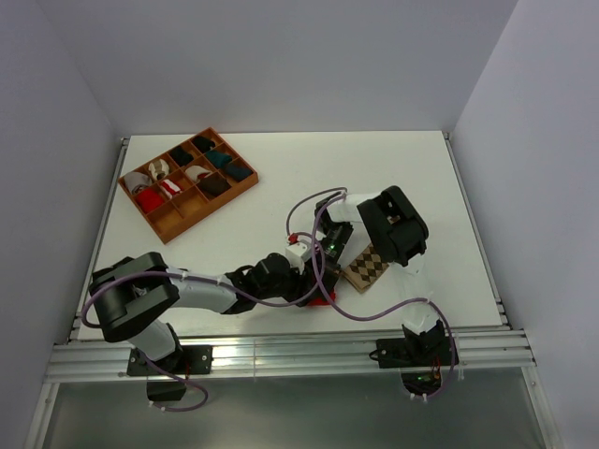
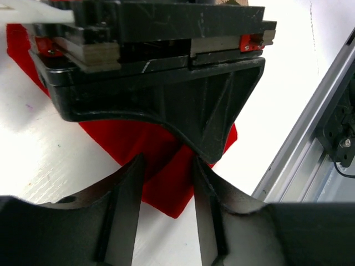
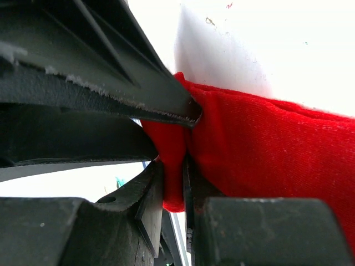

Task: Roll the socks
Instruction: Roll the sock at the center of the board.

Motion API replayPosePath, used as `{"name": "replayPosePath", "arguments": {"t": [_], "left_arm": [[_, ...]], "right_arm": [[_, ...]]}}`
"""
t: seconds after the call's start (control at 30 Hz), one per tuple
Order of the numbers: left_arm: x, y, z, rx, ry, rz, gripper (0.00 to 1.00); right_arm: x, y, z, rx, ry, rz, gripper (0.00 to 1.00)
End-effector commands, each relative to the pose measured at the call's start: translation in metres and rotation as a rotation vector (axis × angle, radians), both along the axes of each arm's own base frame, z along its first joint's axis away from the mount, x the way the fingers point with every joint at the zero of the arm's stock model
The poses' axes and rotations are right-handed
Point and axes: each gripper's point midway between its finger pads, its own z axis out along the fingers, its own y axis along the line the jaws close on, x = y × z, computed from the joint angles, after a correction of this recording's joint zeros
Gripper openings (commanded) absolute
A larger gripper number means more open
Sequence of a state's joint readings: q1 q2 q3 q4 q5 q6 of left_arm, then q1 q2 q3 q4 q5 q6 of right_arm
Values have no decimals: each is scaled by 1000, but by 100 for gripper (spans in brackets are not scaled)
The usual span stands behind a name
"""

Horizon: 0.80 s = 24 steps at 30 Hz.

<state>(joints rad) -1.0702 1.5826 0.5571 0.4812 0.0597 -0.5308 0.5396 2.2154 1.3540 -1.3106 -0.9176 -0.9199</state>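
Observation:
The red sock (image 1: pixel 325 300) lies near the table's front edge, mostly hidden under both wrists in the top view. My right gripper (image 3: pixel 173 163) is shut on a pinched fold of the red sock (image 3: pixel 266 149), reaching down from the right gripper (image 1: pixel 323 267) seen overhead. My left gripper (image 2: pixel 168 160) stands open, its fingers (image 2: pixel 130 199) straddling a corner of the red sock (image 2: pixel 166 188) on the table. From above, the left gripper (image 1: pixel 314 285) meets the right one over that sock. The tan-and-brown argyle sock (image 1: pixel 367 267) lies flat just right of them, partly under the right arm.
A wooden compartment tray (image 1: pixel 215 210) with several sock rolls sits at the back left. The aluminium rail (image 1: pixel 281 351) runs along the near edge, close to the red sock's corner in the left wrist view (image 2: pixel 299 144). A purple cable (image 1: pixel 374 313) loops near the right arm.

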Motion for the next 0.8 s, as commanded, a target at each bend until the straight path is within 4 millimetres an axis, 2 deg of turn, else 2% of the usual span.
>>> {"name": "replayPosePath", "arguments": {"t": [0.0, 0.1, 0.13, 0.17, 0.2, 0.23, 0.37, 0.4, 0.57, 0.77], "left_arm": [[0, -11, 5, -14, -13, -46, 43], [-5, -13, -1, 3, 20, -63, 26], [-5, -13, -2, 9, 30, -61, 17], [-6, -14, -3, 14, 44, -56, 12], [-6, -14, -5, 29, 57, -53, 9], [-6, -14, -7, 37, 70, -47, 1], [-3, -7, -22, 118, 146, 29, 0], [-3, -7, -23, 127, 154, 34, 0], [-1, 8, -39, 223, 210, 126, 0], [-4, 12, -46, 260, 264, 165, 0]], "right_arm": [[13, -3, -12, -2, -66, 9, 17], [20, -3, -16, -11, -124, -4, 17], [19, -5, -19, -37, -130, -15, 17], [26, -4, -20, -30, -188, -17, 21], [25, -6, -22, -39, -200, -21, 23], [27, -6, -22, -50, -217, -32, 26], [42, -3, -15, -41, -327, -61, 46], [43, -4, -14, -48, -346, -66, 48], [61, -2, 0, -47, -473, -108, 55], [84, -13, 6, -116, -584, -194, 56]]}}
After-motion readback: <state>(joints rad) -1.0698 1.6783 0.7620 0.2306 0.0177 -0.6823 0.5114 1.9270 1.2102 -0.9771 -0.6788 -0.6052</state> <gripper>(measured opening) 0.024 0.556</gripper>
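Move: The folded near end of the red sock is already between the right fingers, right at that hand's point. From the left hand, whose open fingers have reached it, the fold is about 2 cm to the right and 1 cm lower. The sock's flat body runs forward from the fold, its middle some 5 cm ahead of the right hand and 2 cm below. The argyle sock's middle is about 8 cm ahead and 12 cm to the right of the right hand. The left hand slides about 2 cm to the right onto the folded near end of the red sock while its fingers shut fully and pinch the cloth beside the right fingertips, then keeps the pinch and eases a little over 1 cm forward. The right hand, nearly still at first, opens to let go of the fold and travels about 4.5 cm forward, drifting slightly right, out towards the sock's body, its fingers tipping some 20 degrees to point more steeply down. ##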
